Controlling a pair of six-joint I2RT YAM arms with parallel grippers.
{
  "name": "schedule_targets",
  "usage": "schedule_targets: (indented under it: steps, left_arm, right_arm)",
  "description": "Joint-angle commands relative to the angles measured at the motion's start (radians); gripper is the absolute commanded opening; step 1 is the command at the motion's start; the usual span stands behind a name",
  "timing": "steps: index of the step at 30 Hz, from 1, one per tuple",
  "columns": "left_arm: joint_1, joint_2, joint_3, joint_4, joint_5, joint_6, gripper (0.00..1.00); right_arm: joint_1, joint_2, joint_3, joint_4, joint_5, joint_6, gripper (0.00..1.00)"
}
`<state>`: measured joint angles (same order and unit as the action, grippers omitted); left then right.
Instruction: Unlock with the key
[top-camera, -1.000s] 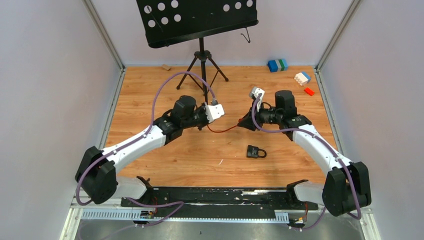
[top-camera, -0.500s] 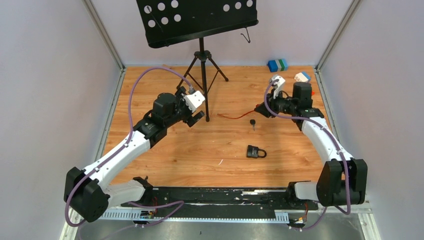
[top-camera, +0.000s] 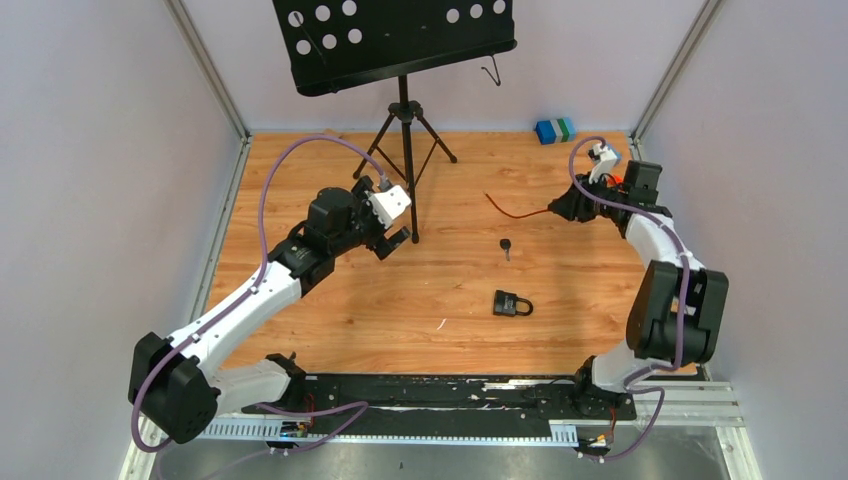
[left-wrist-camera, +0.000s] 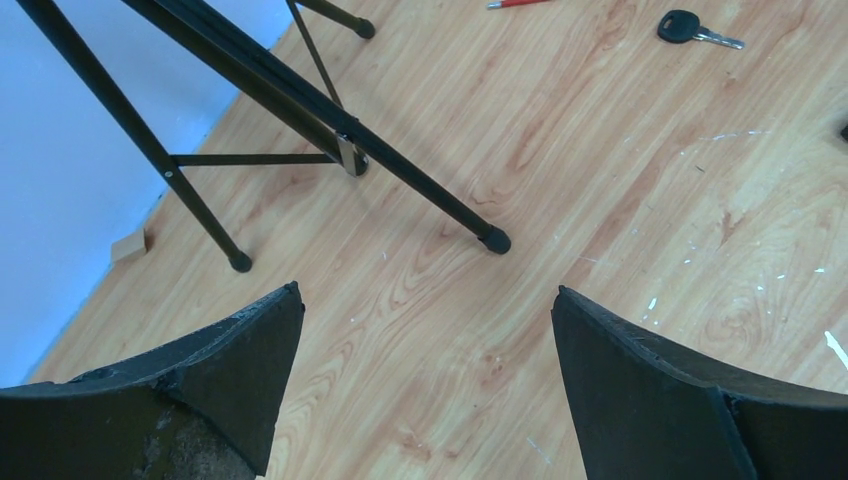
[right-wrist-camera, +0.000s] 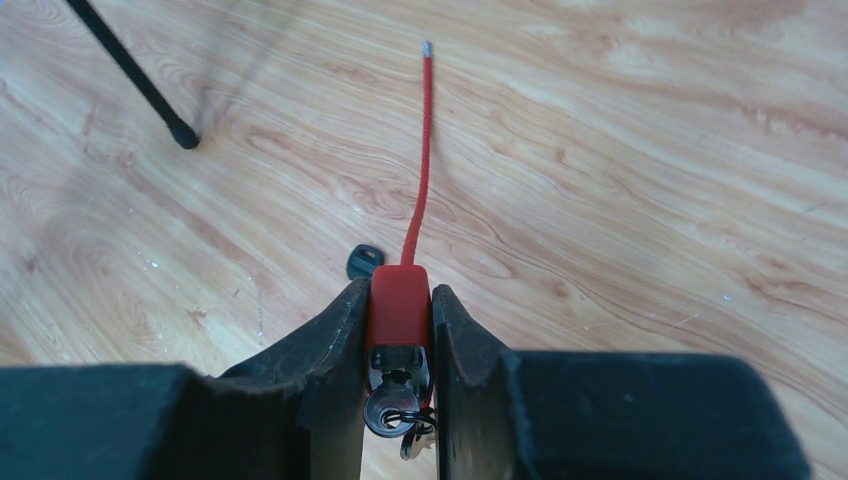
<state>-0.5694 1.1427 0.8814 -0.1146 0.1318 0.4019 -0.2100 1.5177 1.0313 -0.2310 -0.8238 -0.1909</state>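
Note:
My right gripper (right-wrist-camera: 400, 290) is shut on the body of a red cable lock (right-wrist-camera: 400, 305). A small silver key (right-wrist-camera: 393, 410) on a ring sticks out of the lock's near end. The lock's red cable (right-wrist-camera: 424, 140) runs forward, and its free end lies loose on the wood. From above, that gripper (top-camera: 560, 208) is at the far right with the cable (top-camera: 515, 211) trailing left. A black-headed key (top-camera: 506, 246) lies alone on the table. It also shows in the left wrist view as the black-headed key (left-wrist-camera: 683, 25). My left gripper (left-wrist-camera: 428, 300) is open and empty over bare wood.
A black padlock (top-camera: 512, 303) lies near the table's middle front. The music stand's tripod (top-camera: 404, 150) stands just beside my left gripper (top-camera: 395, 240). Coloured blocks (top-camera: 555, 130) sit at the back right corner. Grey walls close in both sides.
My left gripper has opened and drawn back to the left, away from the cable. The right arm has swung far right with the red lock. The black-headed key now lies on the table.

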Motion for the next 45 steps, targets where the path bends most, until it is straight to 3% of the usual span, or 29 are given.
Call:
schedule_targets:
  steps: [1, 10, 21, 27, 36, 41, 45]
  left_arm:
    - [0.0, 0.0, 0.007, 0.006, 0.041, -0.019, 1.0]
    - [0.001, 0.002, -0.011, 0.014, 0.085, -0.012, 1.0]
    - [0.001, 0.027, -0.009, 0.015, 0.088, -0.031, 1.0]
    - [0.0, 0.05, 0.035, -0.048, 0.066, -0.044, 1.0]
    - [0.001, 0.111, 0.078, -0.132, 0.112, -0.033, 1.0]
    - [0.001, 0.16, 0.119, -0.196, 0.144, -0.02, 1.0]
    - [0.001, 0.151, 0.117, -0.202, 0.133, -0.014, 1.0]
  right_arm:
    - [-0.027, 0.12, 0.092, 0.047, -0.006, 0.077, 0.03]
    - [-0.069, 0.399, 0.154, -0.017, 0.016, 0.169, 0.28]
    - [-0.068, 0.414, 0.087, -0.048, 0.047, 0.17, 0.59]
    - [-0.068, 0.327, 0.057, -0.093, 0.106, 0.096, 0.75]
    - [-0.032, 0.01, 0.004, -0.176, 0.127, -0.136, 0.92]
    - [0.086, -0.116, -0.044, -0.268, 0.194, -0.292, 0.93]
    - [0.257, -0.212, -0.095, -0.3, 0.297, -0.354, 0.93]
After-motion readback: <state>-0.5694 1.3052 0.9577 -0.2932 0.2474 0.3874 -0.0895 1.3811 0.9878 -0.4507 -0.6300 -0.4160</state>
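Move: The right hand, still gripping the red tag, is some 13 cm above its table spot, which lies about 2 cm ahead and 3 cm to the right. At table height, the black key is level ahead-and-back and roughly 8 cm to this hand's left; the padlock is about 15 cm back and 6 cm left. From the empty left hand, the spot lies around 10 cm ahead, 35 cm right and 20 cm down. Right hand lowers the red tag 12 cm to the table, opens and rises; left hand sinks 6 cm. ##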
